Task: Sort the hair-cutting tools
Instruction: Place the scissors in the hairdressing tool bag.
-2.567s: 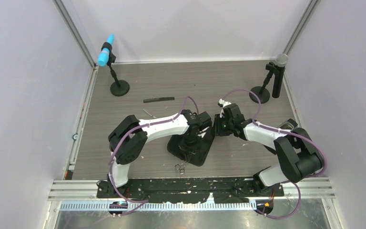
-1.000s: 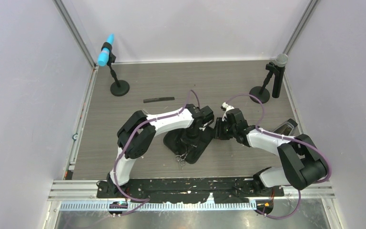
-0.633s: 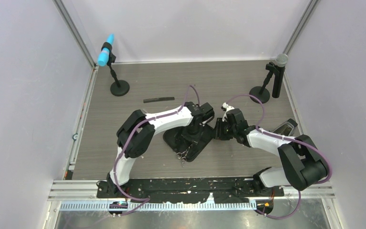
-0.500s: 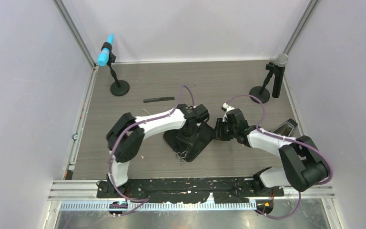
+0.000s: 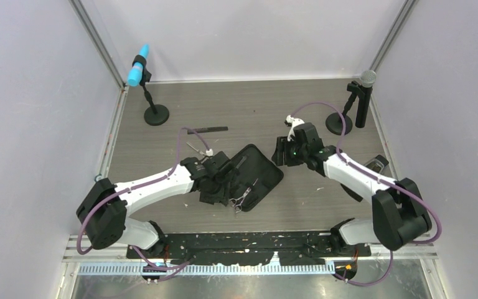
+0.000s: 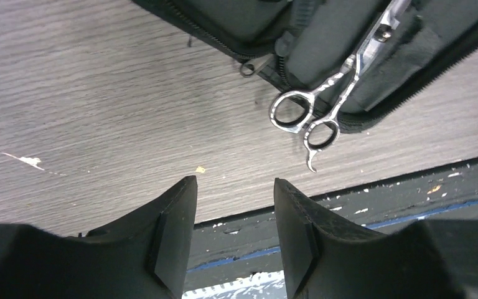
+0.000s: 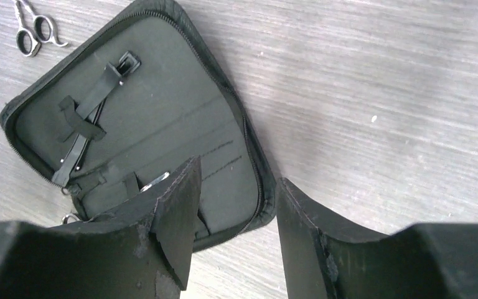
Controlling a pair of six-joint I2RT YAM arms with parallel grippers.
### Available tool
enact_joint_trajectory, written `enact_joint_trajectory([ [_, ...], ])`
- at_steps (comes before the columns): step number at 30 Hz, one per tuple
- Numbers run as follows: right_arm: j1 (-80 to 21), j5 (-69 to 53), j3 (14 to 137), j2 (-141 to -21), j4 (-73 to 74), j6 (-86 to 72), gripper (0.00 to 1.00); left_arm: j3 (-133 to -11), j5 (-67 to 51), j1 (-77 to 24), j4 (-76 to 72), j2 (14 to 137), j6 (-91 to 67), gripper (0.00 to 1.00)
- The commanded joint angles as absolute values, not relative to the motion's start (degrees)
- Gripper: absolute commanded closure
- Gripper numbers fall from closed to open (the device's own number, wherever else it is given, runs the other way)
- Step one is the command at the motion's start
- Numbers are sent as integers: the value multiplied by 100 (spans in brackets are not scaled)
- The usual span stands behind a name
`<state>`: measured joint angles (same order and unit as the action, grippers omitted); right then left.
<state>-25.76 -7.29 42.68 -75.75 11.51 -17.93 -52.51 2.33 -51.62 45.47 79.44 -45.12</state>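
The black zip case (image 5: 261, 171) lies open mid-table. Silver scissors (image 5: 240, 200) sit at its near corner, ring handles (image 6: 305, 121) sticking out over the wood and blades tucked under a strap. Inside the case (image 7: 162, 124), a slim black tool (image 7: 78, 152) is held under straps. The long black comb (image 5: 208, 130) lies farther back, with a thin small tool (image 5: 193, 147) near it. My left gripper (image 5: 223, 192) (image 6: 234, 182) is open and empty, just left of the scissors. My right gripper (image 5: 278, 151) (image 7: 235, 174) is open over the case's far right edge, holding nothing.
A blue-headed microphone (image 5: 139, 70) on a round base (image 5: 156, 115) stands back left. A grey-headed one (image 5: 365, 87) stands back right. The black front rail (image 6: 379, 205) runs close under my left gripper. White walls enclose the table.
My left arm has drawn back leftward, and its jaws have opened. The right jaws opened and lifted away. The case now lies open.
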Motion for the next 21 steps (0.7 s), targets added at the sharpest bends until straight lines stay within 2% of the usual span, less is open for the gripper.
enact_joint_trajectory([
  [1, -2584, -641, 4765, -8153, 1360, -1389, 45, -4845, 40, -5054, 3723, 7642, -5295, 49],
  [7, -2586, -760, 4885, -8746, 1328, -1319, 53, -4443, 27, -4986, 3223, 7602, -5671, 50],
  [14, -2666, -1118, 4523, -8773, 1142, -1518, 84, -4275, 26, -4963, 2771, 7752, -5882, 51],
  [21, -2834, -1001, 4096, -8424, 953, -1932, 95, -4055, 26, -4820, 2526, 7755, -6108, 52],
])
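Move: The handles of the scissors, which already lie in the tool bag, are about 3 cm ahead of the left hand, 6 cm to its right and 5 cm below. The hair clip in the bag lies some 11 cm ahead of that hand and 7 cm to its right. For the right hand, the bag's right-hand edge near the corner is roughly 2 cm back, 1 cm left and 6 cm below, with the scissors' handles about 13 cm back and 14 cm left. Downward by some 6 cm goes the right hand, edging forward first and then drawing back about 3 cm, its fingers closing from half open to nearly shut to pinch the bag's right-hand edge near the corner. Meanwhile the left hand sinks over the scissors' handles, easing right and a little forward while turning counter-clockwise, fingers staying half open on either side of the handles. ##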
